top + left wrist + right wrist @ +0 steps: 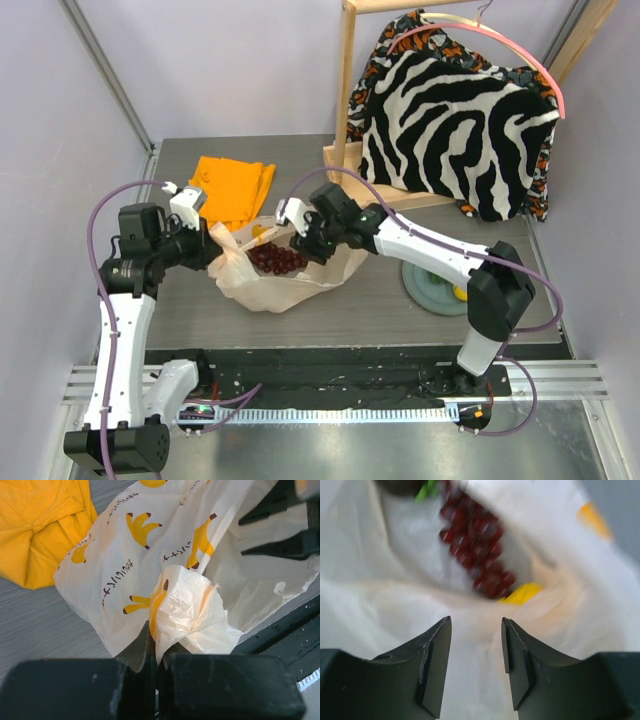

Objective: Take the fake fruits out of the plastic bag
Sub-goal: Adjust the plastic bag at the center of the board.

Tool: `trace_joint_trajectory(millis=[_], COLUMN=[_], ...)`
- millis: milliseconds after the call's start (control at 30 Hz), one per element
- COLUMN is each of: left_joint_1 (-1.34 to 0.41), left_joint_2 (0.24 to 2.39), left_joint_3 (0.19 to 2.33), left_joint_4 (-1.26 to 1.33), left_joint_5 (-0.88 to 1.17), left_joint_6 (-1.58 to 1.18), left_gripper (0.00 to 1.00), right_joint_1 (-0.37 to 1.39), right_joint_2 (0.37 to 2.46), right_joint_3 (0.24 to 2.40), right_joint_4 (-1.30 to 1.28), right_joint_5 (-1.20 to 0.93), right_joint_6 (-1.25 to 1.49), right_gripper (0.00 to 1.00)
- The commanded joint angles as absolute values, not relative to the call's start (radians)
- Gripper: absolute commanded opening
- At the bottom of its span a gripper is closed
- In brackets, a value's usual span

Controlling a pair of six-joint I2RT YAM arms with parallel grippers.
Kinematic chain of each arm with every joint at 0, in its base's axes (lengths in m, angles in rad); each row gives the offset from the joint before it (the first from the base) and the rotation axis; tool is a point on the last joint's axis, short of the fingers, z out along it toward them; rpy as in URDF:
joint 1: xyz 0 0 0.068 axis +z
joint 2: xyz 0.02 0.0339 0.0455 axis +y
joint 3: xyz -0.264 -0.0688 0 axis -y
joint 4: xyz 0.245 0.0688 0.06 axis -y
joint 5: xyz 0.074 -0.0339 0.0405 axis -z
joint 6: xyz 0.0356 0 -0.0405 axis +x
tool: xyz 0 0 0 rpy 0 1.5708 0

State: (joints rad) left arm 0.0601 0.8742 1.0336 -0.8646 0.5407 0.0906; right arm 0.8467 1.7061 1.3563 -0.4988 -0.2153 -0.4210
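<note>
The plastic bag (262, 283) lies crumpled on the table's middle, its mouth open upward. My left gripper (214, 247) is shut on a bunched fold of the bag's left rim (182, 605), the jaws pinching thin plastic. A bunch of dark red grapes (277, 258) lies inside the bag. My right gripper (300, 238) hovers open over the bag's mouth, with nothing between its fingers. In the right wrist view the grapes (475, 555) lie just ahead of that gripper (475, 622), beside a yellow fruit (522, 594) and a green bit (423, 491) at the top edge.
A folded orange cloth (232, 187) lies behind the bag. A zebra-patterned garment (450, 125) hangs on a wooden rack (348, 90) at the back right. A green plate (428, 283) holding a yellow fruit (458, 293) sits under the right arm.
</note>
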Motion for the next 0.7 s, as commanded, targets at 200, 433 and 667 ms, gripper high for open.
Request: trace_joint_trajectory(millis=[200, 433, 667], left_joint_1=[0.057, 0.058, 0.058], left_joint_2=[0.864, 0.870, 0.885], left_joint_3=[1.029, 1.029, 1.031], left_joint_4=[-0.851, -0.850, -0.844], left_joint_5=[0.526, 0.520, 0.525], left_joint_6=[0.114, 0.115, 0.112], left_gripper=[0.00, 0.00, 0.00], right_joint_1=[0.844, 0.845, 0.844], right_joint_2=[1.928, 2.020, 2.106], right_joint_3=[1.557, 1.620, 1.586], right_joint_4=[-0.380, -0.396, -0.445], right_joint_5=[-0.108, 0.052, 0.236], right_joint_6=[-0.411, -0.459, -0.546], right_gripper=[0.49, 0.62, 0.79])
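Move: The bag's far rim lies about 7 cm ahead of the right gripper, roughly level sideways and some 4 cm lower. The grapes in the bag are about 6 cm to that gripper's left, 2 cm ahead and 10 below; the orange cloth is some 14 cm ahead, 17 left and 12 below. From the left gripper, already pinching the bag's corner, that rim is about 11 cm ahead, 17 right and 13 below. Send the right gripper about 9 cm forward from above the bag's mouth to its far rim, first rising slightly and edging left, then sinking to finish some 6 cm lower and easing back right. Turn the fingers by roughly 15 degrees to point more forward and down, and spread them wider on the way. Keep the left gripper still, pinching the bag's corner. ##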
